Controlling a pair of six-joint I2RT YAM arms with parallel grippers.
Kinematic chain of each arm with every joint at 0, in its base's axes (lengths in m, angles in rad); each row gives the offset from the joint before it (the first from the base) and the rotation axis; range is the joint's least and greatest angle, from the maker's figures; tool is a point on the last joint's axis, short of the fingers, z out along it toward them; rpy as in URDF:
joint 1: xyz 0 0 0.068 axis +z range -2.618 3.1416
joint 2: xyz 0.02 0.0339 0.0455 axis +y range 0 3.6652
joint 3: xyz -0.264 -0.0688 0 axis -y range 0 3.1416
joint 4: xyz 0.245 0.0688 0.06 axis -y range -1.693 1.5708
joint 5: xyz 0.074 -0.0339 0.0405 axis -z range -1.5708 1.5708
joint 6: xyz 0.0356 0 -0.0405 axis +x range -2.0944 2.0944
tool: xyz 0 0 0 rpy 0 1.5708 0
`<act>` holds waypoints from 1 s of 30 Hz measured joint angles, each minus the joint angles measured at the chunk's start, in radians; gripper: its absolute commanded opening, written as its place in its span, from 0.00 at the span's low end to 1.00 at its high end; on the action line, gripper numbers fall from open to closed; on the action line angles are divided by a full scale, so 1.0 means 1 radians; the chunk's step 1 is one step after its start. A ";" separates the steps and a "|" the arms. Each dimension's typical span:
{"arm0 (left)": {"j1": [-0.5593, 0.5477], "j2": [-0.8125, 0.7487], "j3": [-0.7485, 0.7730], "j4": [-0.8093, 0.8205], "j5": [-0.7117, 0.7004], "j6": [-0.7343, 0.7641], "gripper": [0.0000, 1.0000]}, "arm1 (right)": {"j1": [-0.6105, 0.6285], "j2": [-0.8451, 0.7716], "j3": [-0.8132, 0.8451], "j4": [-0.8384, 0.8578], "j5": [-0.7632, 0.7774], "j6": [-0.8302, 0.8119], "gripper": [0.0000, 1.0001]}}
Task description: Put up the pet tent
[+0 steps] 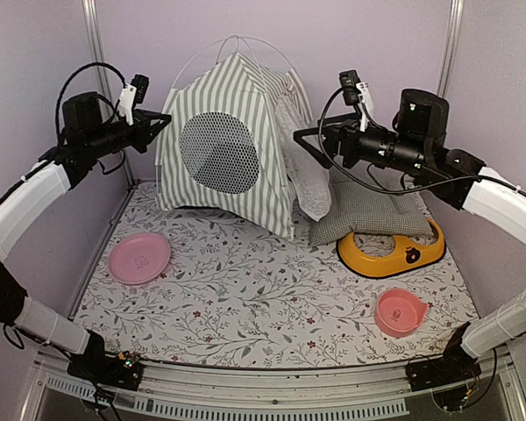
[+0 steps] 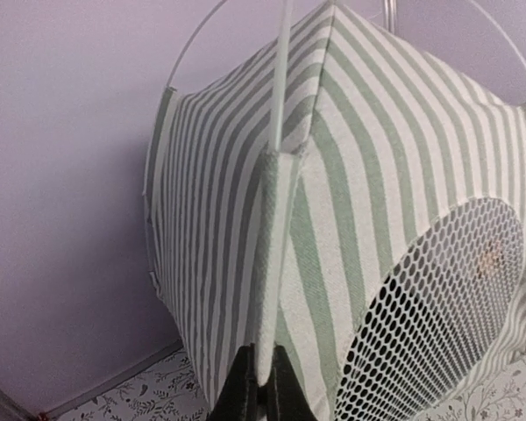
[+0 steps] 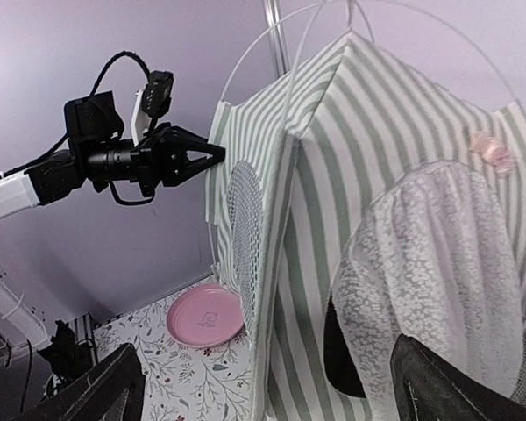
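The pet tent [image 1: 237, 149] stands upright at the back of the floral mat, striped grey-green and white, with a round mesh window [image 1: 219, 153] facing me and thin white poles [image 1: 237, 39] arching over its top. My left gripper [image 1: 162, 123] is at the tent's upper left corner. In the left wrist view this gripper [image 2: 265, 390] is shut on a vertical seam of the tent [image 2: 359, 175]. My right gripper [image 1: 302, 145] hovers open by the tent's right side. In its own view the right gripper [image 3: 272, 395] has its fingers spread wide before the lace door curtain [image 3: 430, 281], holding nothing.
A green-checked cushion [image 1: 368, 215] lies right of the tent, with a yellow-orange feeder [image 1: 390, 254] in front of it. A pink bowl [image 1: 400, 311] sits near the front right and a pink plate [image 1: 140, 258] at the left. Purple walls close in the back and sides.
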 measured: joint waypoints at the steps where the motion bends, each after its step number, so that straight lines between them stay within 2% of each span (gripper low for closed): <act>1: 0.023 0.010 0.006 0.012 0.052 0.016 0.00 | -0.015 -0.023 -0.010 0.000 0.011 -0.002 0.99; 5: 0.114 0.063 0.012 0.055 0.257 0.053 0.00 | -0.096 -0.101 -0.060 0.014 0.053 0.002 0.99; 6: 0.136 0.080 0.012 0.062 0.291 0.061 0.14 | -0.119 -0.116 -0.082 0.023 0.061 0.004 0.99; 7: 0.154 0.097 0.012 0.069 0.314 0.069 0.38 | -0.140 -0.128 -0.104 0.029 0.069 0.010 0.99; 8: 0.169 0.114 0.014 0.071 0.326 0.075 0.57 | -0.159 -0.132 -0.124 0.036 0.074 0.018 0.99; 9: 0.180 0.130 0.017 0.079 0.327 0.079 0.69 | -0.170 -0.132 -0.139 0.040 0.079 0.024 0.99; 11: 0.199 0.156 0.021 0.099 0.296 0.064 0.79 | -0.187 -0.123 -0.169 0.043 0.090 0.033 0.99; 13: 0.210 0.168 0.021 0.117 0.233 0.033 0.82 | -0.192 -0.101 -0.184 0.043 0.094 0.045 0.99; 17: 0.210 0.153 0.004 0.161 0.072 -0.039 0.81 | -0.190 -0.060 -0.216 0.047 0.093 0.063 0.99; 21: 0.149 0.057 -0.100 0.171 -0.121 -0.121 0.79 | -0.190 -0.019 -0.221 0.048 0.094 0.074 0.99; 26: -0.102 -0.109 -0.276 0.164 -0.374 -0.241 0.77 | -0.190 0.019 -0.221 0.055 0.093 0.076 0.99; 30: -0.308 -0.185 -0.353 0.132 -0.590 -0.360 0.78 | -0.190 0.038 -0.221 0.059 0.085 0.076 0.99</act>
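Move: The left fingers pinch the tent's front-left corner pole and hold the tent off the table; the tent's middle is about 16 cm to their right, 4 cm ahead and 5 cm lower. The table spot the tent goes to is roughly 11 cm ahead, 7 cm right and 41 cm below; the pink plate lies some 14 cm left, 6 cm back. From the open right hand, the tent's middle is about 15 cm ahead, 15 cm left, 6 cm lower, and the grey cushion some 27 cm ahead, 24 cm right, 40 cm down. Still pinching the corner pole, the left hand swings the tent about 8 cm left and 6 cm forward while sinking some 3 cm, opens wide on the way to let the pole go, then turns back: about 11 cm towards the base and 10 cm right, sinking a little more and turning counter-clockwise. The empty right hand, kept wide open, first draws right, away from the tent, by some 9 cm, then sinks about 11 cm below its starting height while easing forward, turned some 15 degrees clockwise. ##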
